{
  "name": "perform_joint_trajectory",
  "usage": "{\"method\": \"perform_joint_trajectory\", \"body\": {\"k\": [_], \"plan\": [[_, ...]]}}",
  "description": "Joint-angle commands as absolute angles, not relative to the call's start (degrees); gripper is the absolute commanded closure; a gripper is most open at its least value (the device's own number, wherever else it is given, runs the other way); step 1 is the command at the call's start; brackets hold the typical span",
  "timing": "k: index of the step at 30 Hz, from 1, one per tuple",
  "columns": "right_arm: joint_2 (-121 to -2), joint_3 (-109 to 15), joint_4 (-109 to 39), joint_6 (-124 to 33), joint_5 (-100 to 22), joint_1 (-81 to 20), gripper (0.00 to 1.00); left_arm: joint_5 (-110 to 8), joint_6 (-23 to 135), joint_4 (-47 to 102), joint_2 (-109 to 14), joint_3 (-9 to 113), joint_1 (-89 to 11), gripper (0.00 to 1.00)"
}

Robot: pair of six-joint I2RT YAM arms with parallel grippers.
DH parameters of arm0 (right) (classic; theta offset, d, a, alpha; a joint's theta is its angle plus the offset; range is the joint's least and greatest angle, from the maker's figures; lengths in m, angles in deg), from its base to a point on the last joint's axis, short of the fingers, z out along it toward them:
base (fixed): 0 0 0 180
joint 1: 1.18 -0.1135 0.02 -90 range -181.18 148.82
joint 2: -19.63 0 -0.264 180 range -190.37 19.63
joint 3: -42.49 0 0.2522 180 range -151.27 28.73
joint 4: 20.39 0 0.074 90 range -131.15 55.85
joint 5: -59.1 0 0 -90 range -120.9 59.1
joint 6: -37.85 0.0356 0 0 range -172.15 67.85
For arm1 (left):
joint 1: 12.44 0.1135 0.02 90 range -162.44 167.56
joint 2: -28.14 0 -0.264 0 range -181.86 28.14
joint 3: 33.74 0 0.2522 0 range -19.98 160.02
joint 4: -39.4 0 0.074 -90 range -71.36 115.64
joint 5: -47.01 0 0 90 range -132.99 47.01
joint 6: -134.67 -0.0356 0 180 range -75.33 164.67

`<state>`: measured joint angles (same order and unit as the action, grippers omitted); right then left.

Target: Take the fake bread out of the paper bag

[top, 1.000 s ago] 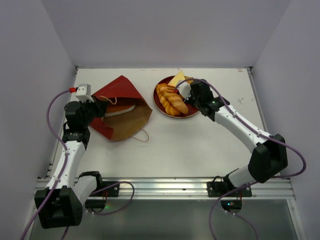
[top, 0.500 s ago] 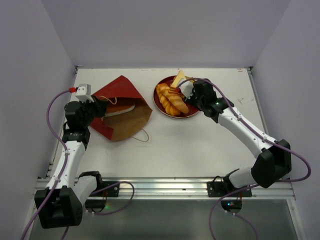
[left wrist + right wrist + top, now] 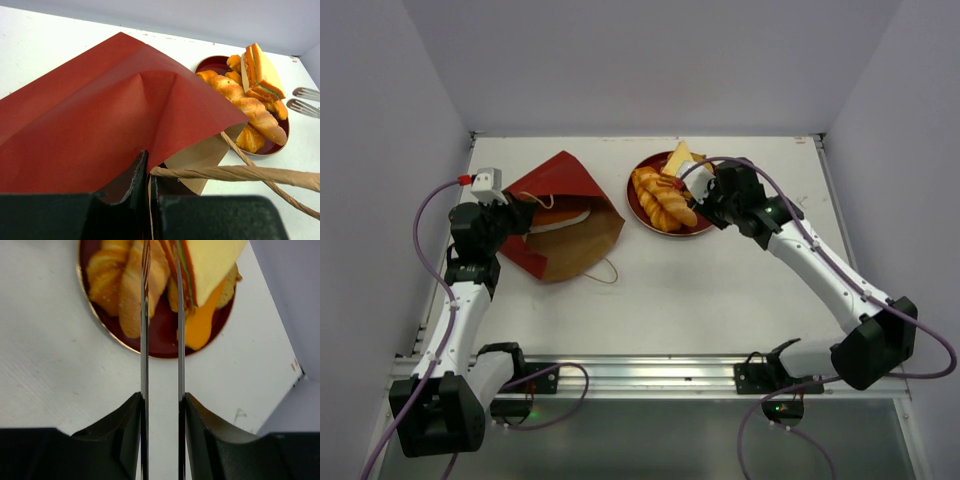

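Observation:
The dark red paper bag (image 3: 565, 205) lies on its side at the left, its brown mouth turned toward the plate. My left gripper (image 3: 516, 214) is shut on the bag's upper edge (image 3: 145, 150), holding the mouth up. Something pale shows inside the mouth; I cannot tell what it is. Fake bread lies on the round red plate (image 3: 706, 228): a braided loaf (image 3: 663, 201), rolls, and a yellow sandwich wedge (image 3: 678, 158) at the plate's far side. My right gripper (image 3: 690, 184) hovers over the plate, slightly open, its thin fingers (image 3: 145, 300) empty and just short of the wedge (image 3: 215, 262).
A twisted cord handle (image 3: 240, 173) crosses the left wrist view, and another loops onto the table (image 3: 607, 272) in front of the bag. Bare white tabletop lies between the bag and the arm bases. Grey walls close in the table at the back and both sides.
The right gripper opened, let go of the sandwich wedge on the plate, and drew back a little to the right. The left arm and the bag did not move.

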<state>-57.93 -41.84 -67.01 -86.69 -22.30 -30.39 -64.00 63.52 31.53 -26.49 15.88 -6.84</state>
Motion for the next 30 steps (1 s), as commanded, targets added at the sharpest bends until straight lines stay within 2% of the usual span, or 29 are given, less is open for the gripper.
{"method": "perform_joint_trajectory", "body": {"k": [1,4,9,12,16,17,20,30], "plan": [[-53.2,-47.0,-74.7,-86.9,-38.8,-30.4,0.6,-64.6,62.7,32.4,-25.7,16.1,-6.6,0.91],[-50.4,-47.0,-81.3,-92.8,-52.1,-31.5,0.62,-64.9,62.5,32.4,-25.3,16.1,-6.6,0.91],[-48.9,-45.5,-85.2,-98.3,-53.3,-40.2,0.63,-65.3,62.2,32.7,-25.9,16.1,-6.6,0.91],[-50.6,-45.0,-84.0,-98.6,-49.0,-45.8,0.64,-65.3,62.1,32.7,-26.0,16.1,-6.6,0.91],[-55.6,-46.0,-75.5,-96.4,-38.1,-53.1,0.65,-65.3,62.1,32.9,-26.2,16.0,-6.6,0.91],[-59.3,-46.6,-73.7,-95.1,-32.0,-55.3,0.65,-65.3,61.9,32.9,-26.2,15.9,-6.6,0.91],[-67.5,-50.3,-66.2,-92.3,-21.8,-57.1,0.64,-65.4,62.0,32.9,-26.3,15.9,-6.6,0.91],[-87.2,-59.9,-52.2,-98.5,-7.5,-60.4,0.6,-65.1,62.2,32.7,-25.7,16.0,-6.6,0.91]]}}
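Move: The last bread in the paper bag lies about 34 cm left of the right hand, some 5 cm farther out and roughly 14 cm below. Nearer the right hand, the red plate of bread sits 15 cm ahead and 6 cm left, with the sandwich on it 18 cm ahead and 6 cm left. The bag's loose handle is about 23 cm left and 8 cm back. From the left hand the bread is about 5 cm ahead and 3 cm right, below. Swing the right gripper, still holding the tongs slightly open, some 22 cm left from the plate to the bag: arc back about 14 cm and slightly up, turning counter-clockwise about 40 degrees, then drive forward 10 cm and down, easing some of that turn off, to bring the tong tips into the bag's mouth towards the bread. Keep the left gripper still, pinching the bag's rim. ##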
